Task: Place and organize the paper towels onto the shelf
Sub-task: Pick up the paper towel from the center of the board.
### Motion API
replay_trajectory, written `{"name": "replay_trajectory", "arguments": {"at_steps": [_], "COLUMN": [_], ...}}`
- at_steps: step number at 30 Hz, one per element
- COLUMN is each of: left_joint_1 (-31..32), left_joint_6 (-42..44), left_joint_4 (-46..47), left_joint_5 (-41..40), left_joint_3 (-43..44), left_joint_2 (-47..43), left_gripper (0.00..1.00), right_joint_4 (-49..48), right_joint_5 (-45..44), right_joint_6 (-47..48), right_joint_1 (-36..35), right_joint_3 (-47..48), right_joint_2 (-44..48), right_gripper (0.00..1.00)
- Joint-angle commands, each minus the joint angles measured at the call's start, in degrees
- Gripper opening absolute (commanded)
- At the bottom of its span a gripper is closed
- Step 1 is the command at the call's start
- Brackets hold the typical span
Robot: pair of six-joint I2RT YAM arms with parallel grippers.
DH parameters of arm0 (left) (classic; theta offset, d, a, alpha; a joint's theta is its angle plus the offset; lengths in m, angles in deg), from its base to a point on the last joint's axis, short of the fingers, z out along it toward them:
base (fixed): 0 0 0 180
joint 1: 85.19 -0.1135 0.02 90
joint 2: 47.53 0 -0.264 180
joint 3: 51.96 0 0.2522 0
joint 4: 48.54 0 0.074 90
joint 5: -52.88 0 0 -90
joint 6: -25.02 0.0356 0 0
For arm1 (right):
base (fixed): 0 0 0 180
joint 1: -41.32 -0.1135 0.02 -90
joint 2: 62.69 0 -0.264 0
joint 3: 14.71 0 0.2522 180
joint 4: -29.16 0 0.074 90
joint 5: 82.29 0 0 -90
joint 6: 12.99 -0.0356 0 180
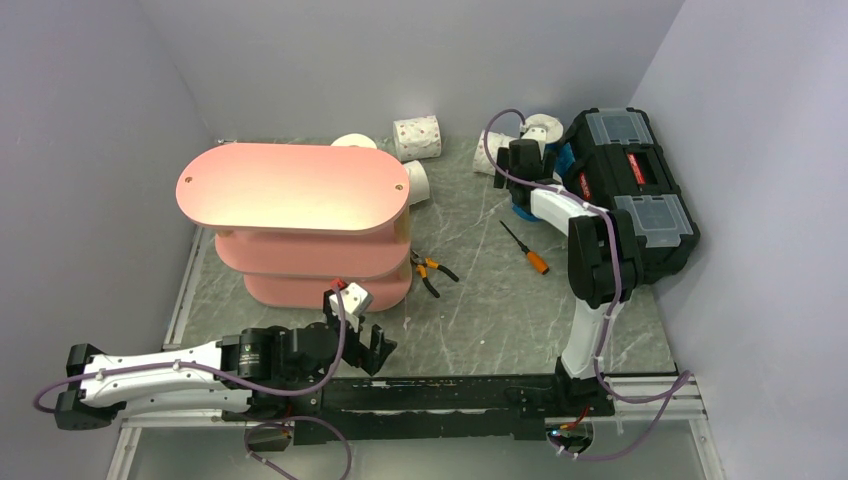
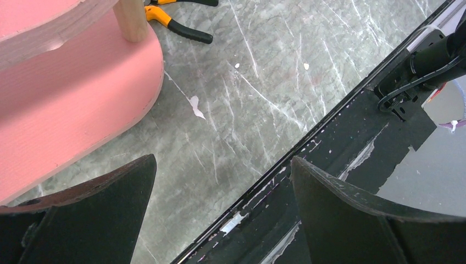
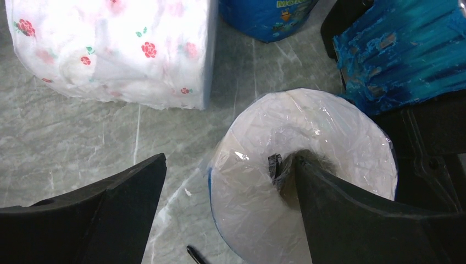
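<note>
The pink three-tier shelf (image 1: 295, 185) stands at the left of the table, its lower board (image 2: 60, 104) beside my left gripper (image 2: 222, 159), which is open over the table's front edge with nothing between its fingers. Paper towels lie at the back: a speckled roll (image 1: 417, 138), two white ones (image 1: 355, 142) (image 1: 415, 182) behind the shelf, and more by the toolbox. My right gripper (image 3: 229, 159) is open astride the wall of a plastic-wrapped white roll (image 3: 329, 137) standing on end. Its right finger sits in the core hole, and the left finger is outside the roll. A rose-printed roll (image 3: 110, 49) and a blue-wrapped roll (image 3: 269, 16) lie just beyond.
A black toolbox (image 1: 640, 185) stands at the right, close against the right arm. Crumpled blue wrapping (image 3: 401, 49) lies beside it. Orange-handled pliers (image 1: 432, 272) and a screwdriver (image 1: 525, 247) lie mid-table. A black rail (image 2: 351, 154) runs along the near edge.
</note>
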Motion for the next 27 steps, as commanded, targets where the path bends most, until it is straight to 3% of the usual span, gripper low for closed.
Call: {"name": "replay_trajectory", "arguments": {"at_steps": [1,5,9,14,27], "left_joint_1": [0.4,0.4,0.44,0.39,0.4], "left_joint_6": [-0.33,-0.13,-0.01,0.07,-1.03], "left_joint_4": [2.24,2.48,2.71,2.86,2.57], "left_joint_5": [-0.58,-0.6,-0.67,-0.69,-1.06], "left_joint_3": [-0.29,-0.08,-0.08,-0.5,-1.39], "left_joint_2": [0.34,1.33,1.66,1.13,-0.76], "left_gripper": [0.99,0.99,0.99,0.99,0.99], "right_joint_4": [-0.12,0.0,0.05,0.27,1.28], "right_joint_5": [0.89,1.44,1.08,1.01,0.27], "right_joint_6": [0.43,0.61,0.51,0.78,0.15], "right_joint_1": [0.36,0.33,0.34,0.34,0.02], "right_joint_3": [0.58,0.51,0.34,0.45,0.6], "right_joint_2": [-1.37,-1.76,-1.73,-0.86,6.21], "right_gripper": [0.86,0.73,0.5,0.37,0.3]}}
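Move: The blue paper towel roll stands upright with its axis about 4 cm to the right hand's right and roughly level with it fore and aft, its middle some 4 cm below. The flowered roll lies about 9 cm ahead and 5 cm left of this hand. A second blue roll stands 12 cm ahead, 5 cm right; the screwdriver lies about 11 cm back, 2 cm right. From the left hand, the first blue roll is roughly 38 cm ahead and 37 cm right. Closing almost on the spot, the right fingers shut to about half their opening and stop there, pinching the near-left wall of the blue roll, with the left finger against its outer side and the right finger in the plastic-covered core. The hand settles about half a centimetre to the right as they close, then keeps its grip and just starts to rise, by some 0.5 cm. ##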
